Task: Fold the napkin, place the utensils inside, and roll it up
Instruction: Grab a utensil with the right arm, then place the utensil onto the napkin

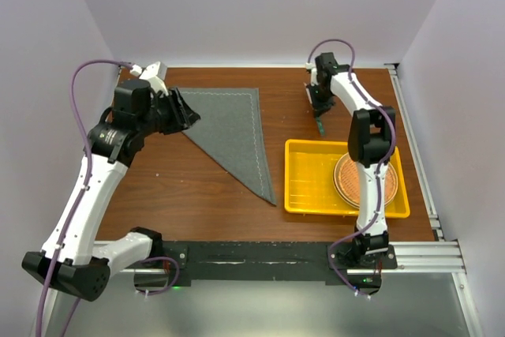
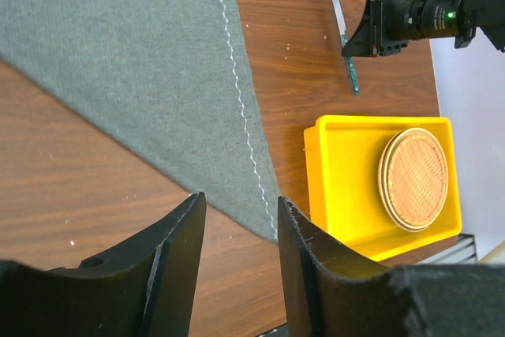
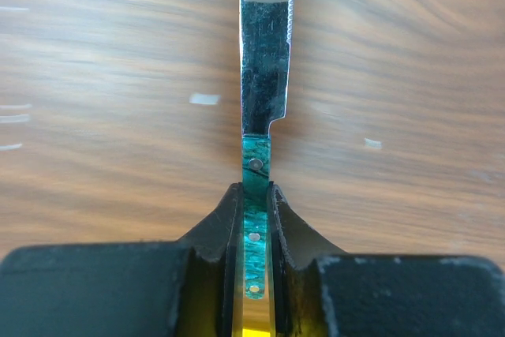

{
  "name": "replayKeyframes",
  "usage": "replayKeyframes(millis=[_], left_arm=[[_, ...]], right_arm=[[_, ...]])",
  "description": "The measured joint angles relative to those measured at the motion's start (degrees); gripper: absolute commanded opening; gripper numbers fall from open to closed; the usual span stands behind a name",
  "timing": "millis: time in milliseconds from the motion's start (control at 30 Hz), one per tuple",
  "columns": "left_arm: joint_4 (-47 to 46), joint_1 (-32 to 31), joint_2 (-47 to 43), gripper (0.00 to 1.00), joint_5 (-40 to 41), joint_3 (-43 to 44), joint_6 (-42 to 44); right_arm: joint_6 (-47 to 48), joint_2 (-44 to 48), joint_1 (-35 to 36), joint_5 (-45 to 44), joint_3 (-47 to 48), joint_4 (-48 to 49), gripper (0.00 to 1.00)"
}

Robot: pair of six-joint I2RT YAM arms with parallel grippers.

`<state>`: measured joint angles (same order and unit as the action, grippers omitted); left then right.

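Note:
The dark grey napkin (image 1: pixel 233 128) (image 2: pixel 142 61) lies on the table folded into a triangle, its point toward the yellow tray. My left gripper (image 1: pixel 185 112) (image 2: pixel 241 199) is open at the napkin's left corner, nothing between its fingers. A knife with a teal-green handle (image 3: pixel 255 171) and a steel blade (image 3: pixel 266 53) is held just over the wood behind the tray. My right gripper (image 1: pixel 318 108) (image 3: pixel 254 187) is shut on that handle. The same knife (image 2: pixel 341 29) shows in the left wrist view, its blade pointing away from the right gripper. No other utensils show.
A yellow tray (image 1: pixel 304 187) (image 2: pixel 339 179) stands at the front right with a round woven orange-brown mat (image 1: pixel 351 179) (image 2: pixel 416 179) in it. The right arm reaches over the tray. White walls close the table at the back and sides.

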<state>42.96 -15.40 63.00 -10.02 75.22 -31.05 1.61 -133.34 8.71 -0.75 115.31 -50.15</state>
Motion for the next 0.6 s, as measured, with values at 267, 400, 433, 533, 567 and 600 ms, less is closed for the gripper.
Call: replayKeyframes(millis=[267,400,433,533,567,600], left_arm=[[2.84,0.0,-4.55,0.47,2.58,-1.4,-5.84],[4.52,0.0,-7.23,0.47,2.78,-2.49,-8.02],[5.22,0.0,-8.07,0.47,2.84,-2.56,-8.59],[6.47,0.0,-10.08,0.47,2.99,-2.58,-9.29],[6.93,0.0,-10.8,0.47,3.06,-2.58,-9.51],[7.41,0.0,-11.3,0.47,3.15,-2.58,-9.86]], right_arm=[[0.2,0.02,14.29,0.68,13.81,-3.02,0.0],[-0.15,-0.22,21.11,3.19,19.65,-3.69,0.0],[-0.28,-0.94,23.04,3.78,22.53,-4.35,0.0],[-0.9,-3.32,27.08,5.49,28.26,-4.07,0.0],[-1.18,-4.15,28.52,5.92,29.44,-3.76,0.0],[-1.31,-4.9,29.66,6.27,29.9,-3.39,0.0]])
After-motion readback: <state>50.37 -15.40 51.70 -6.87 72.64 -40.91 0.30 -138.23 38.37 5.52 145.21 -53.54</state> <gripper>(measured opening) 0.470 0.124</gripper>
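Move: The right hand already pinches the knife by its handle, barely clear of the table. The folded napkin it is bound for has its middle about 34 cm to the left and 4 cm back, some 3 cm lower. The yellow tray's middle lies about 23 cm back and 7 cm right, with the round plates inside it 23 cm back and 13 cm right. From the idle left hand, the napkin's middle is about 17 cm ahead, 7 cm right and 29 cm below. Still pinching the knife's handle between nearly shut fingers, the right hand sweeps fast to the left, about 31 cm, towards and over the napkin, climbing some 13 cm before levelling off and easing a little back late on. The wrist turns about 30 degrees counter-clockwise and tips its fingers farther forward. The left hand, open and empty, draws back about 5 cm, clear of the napkin. ##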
